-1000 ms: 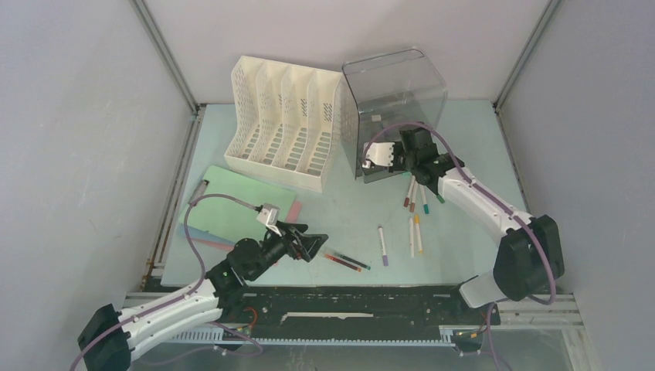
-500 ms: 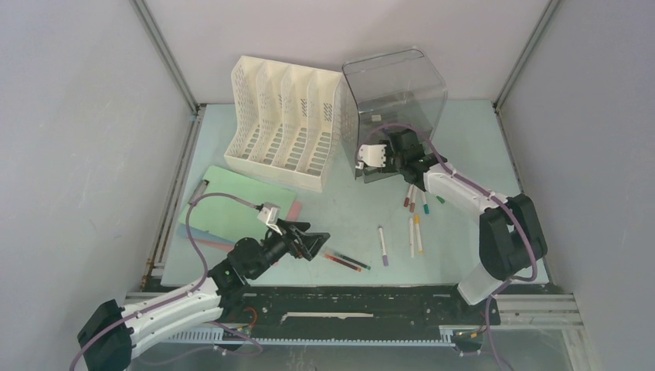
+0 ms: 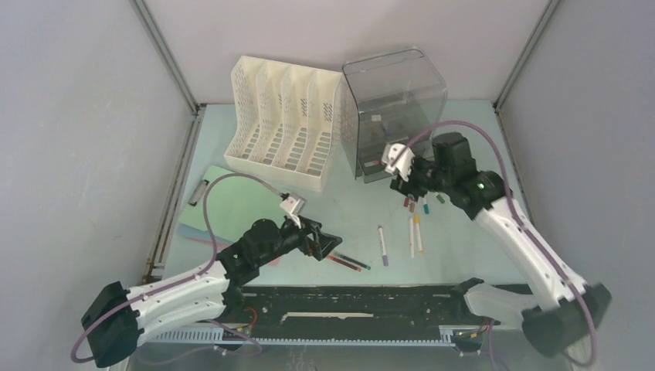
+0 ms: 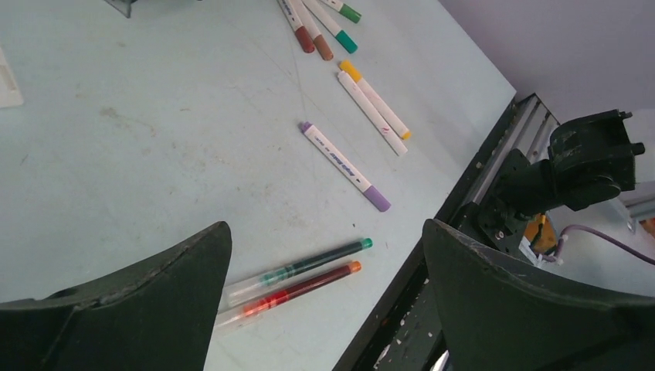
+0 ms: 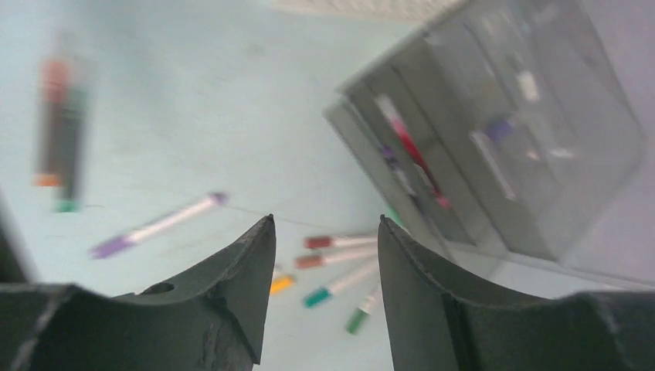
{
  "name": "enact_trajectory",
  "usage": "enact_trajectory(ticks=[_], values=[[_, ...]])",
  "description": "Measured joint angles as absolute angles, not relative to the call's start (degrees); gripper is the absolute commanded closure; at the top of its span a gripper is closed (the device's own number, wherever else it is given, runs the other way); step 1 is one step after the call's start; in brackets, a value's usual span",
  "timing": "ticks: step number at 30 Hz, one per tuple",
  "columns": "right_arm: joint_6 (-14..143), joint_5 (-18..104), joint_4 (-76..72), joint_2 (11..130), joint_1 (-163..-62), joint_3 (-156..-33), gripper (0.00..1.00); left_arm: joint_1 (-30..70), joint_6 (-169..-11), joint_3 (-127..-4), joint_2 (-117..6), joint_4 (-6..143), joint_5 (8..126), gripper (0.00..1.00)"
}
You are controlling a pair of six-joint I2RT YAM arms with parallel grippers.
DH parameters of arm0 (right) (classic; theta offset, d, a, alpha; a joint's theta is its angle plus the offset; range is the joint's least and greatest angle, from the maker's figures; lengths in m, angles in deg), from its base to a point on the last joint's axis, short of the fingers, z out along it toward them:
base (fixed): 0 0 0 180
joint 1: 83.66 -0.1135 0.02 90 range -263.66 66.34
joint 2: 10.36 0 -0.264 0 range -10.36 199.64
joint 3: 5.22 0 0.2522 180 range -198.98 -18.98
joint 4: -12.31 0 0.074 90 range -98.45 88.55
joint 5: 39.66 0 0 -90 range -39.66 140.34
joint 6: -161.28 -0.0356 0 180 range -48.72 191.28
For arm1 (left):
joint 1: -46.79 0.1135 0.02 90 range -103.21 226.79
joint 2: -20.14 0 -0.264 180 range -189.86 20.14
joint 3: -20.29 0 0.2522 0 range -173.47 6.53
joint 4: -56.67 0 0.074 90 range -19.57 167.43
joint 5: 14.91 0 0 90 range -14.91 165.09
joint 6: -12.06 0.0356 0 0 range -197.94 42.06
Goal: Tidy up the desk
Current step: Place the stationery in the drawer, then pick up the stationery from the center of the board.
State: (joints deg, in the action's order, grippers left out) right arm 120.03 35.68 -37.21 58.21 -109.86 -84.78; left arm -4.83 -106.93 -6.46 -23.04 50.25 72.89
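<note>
The desk (image 3: 347,209) is a pale mint-green tabletop. A green pen (image 4: 309,263) and a red pen (image 4: 301,286) lie side by side near its front edge. My left gripper (image 3: 330,246) hovers over them, open and empty, its fingers either side of the pair in the left wrist view. My right gripper (image 3: 405,184) is open and empty just in front of the clear grey bin (image 3: 394,108), which lies on its side with several markers inside. Below the right gripper lies a cluster of capped markers (image 5: 340,251). A purple marker (image 3: 383,246) and a yellow and a white marker (image 3: 415,234) lie mid-desk.
A white slotted file rack (image 3: 286,124) stands at the back left beside the bin. A green clipboard (image 3: 232,205) with pink and blue sheets under it lies at the left. A black rail (image 3: 347,305) runs along the front edge, and grey walls close in three sides.
My right gripper has opened and pulled back from the bin's mouth, its arm swinging right. My left gripper has moved right, toward the green and red pens.
</note>
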Motion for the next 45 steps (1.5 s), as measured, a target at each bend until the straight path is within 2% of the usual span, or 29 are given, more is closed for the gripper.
enact_trajectory(ticks=[6,12,20,22,25,26,28,31,45], values=[[114.6,13.0,-44.7,46.4,-108.1,-78.4,0.41,-5.1,-103.9,-18.8,-34.8,60.6,70.3,0.05],[113.5,6.1,-48.4,44.7,-102.0,-71.8,0.41,-9.0,-103.2,-29.3,-46.8,72.8,73.3,0.07],[112.9,4.9,-48.5,42.3,-99.5,-71.8,0.41,-13.2,-117.7,-27.2,-46.3,76.9,83.0,0.1],[112.8,5.0,-48.5,42.3,-99.5,-71.8,0.41,-13.4,-123.0,-25.7,-45.4,77.7,85.6,0.19],[112.8,5.1,-48.5,42.3,-99.5,-71.8,0.41,-13.7,-130.6,-25.0,-45.3,79.8,89.5,0.24],[112.8,5.2,-48.4,42.3,-99.5,-71.8,0.41,-13.9,-132.8,-25.2,-45.6,80.8,90.8,0.3],[112.7,5.3,-48.4,42.3,-99.5,-71.8,0.41,-14.2,-136.7,-26.6,-47.2,84.0,93.0,0.32],[112.7,5.3,-48.4,42.3,-99.5,-71.8,0.41,-14.6,-140.5,-29.7,-51.1,88.1,95.0,0.41],[112.7,6.0,-48.4,42.7,-99.9,-71.8,0.41,-17.6,-150.5,-37.8,-60.5,101.0,97.0,0.36]])
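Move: The red pen's middle lies about 3 cm back and 4 cm to the right of the left hand, some 14 cm below it. From that hand, the green pen is roughly 2 cm back and 6 cm right, the purple marker 2 cm ahead and 16 cm right, both equally low. From the right hand, the red pen is about 17 cm back, 15 cm left and 23 cm down, and the open drawer some 12 cm ahead, 1 cm right and 14 cm down. The left hand sinks about 10 cm towards the red and green pens, swinging some 4 cm to the right and coming back on the way, while its wrist turns roughly 60 degrees from pointing level out to the right to pointing steeply down and its wide-open fingers narrow to a little over half, still clear above the pens. The empty right hand goes on drawing quickly back from the drawer with its fingers staying half open, ends slightly lower, and then holds still over the table. ##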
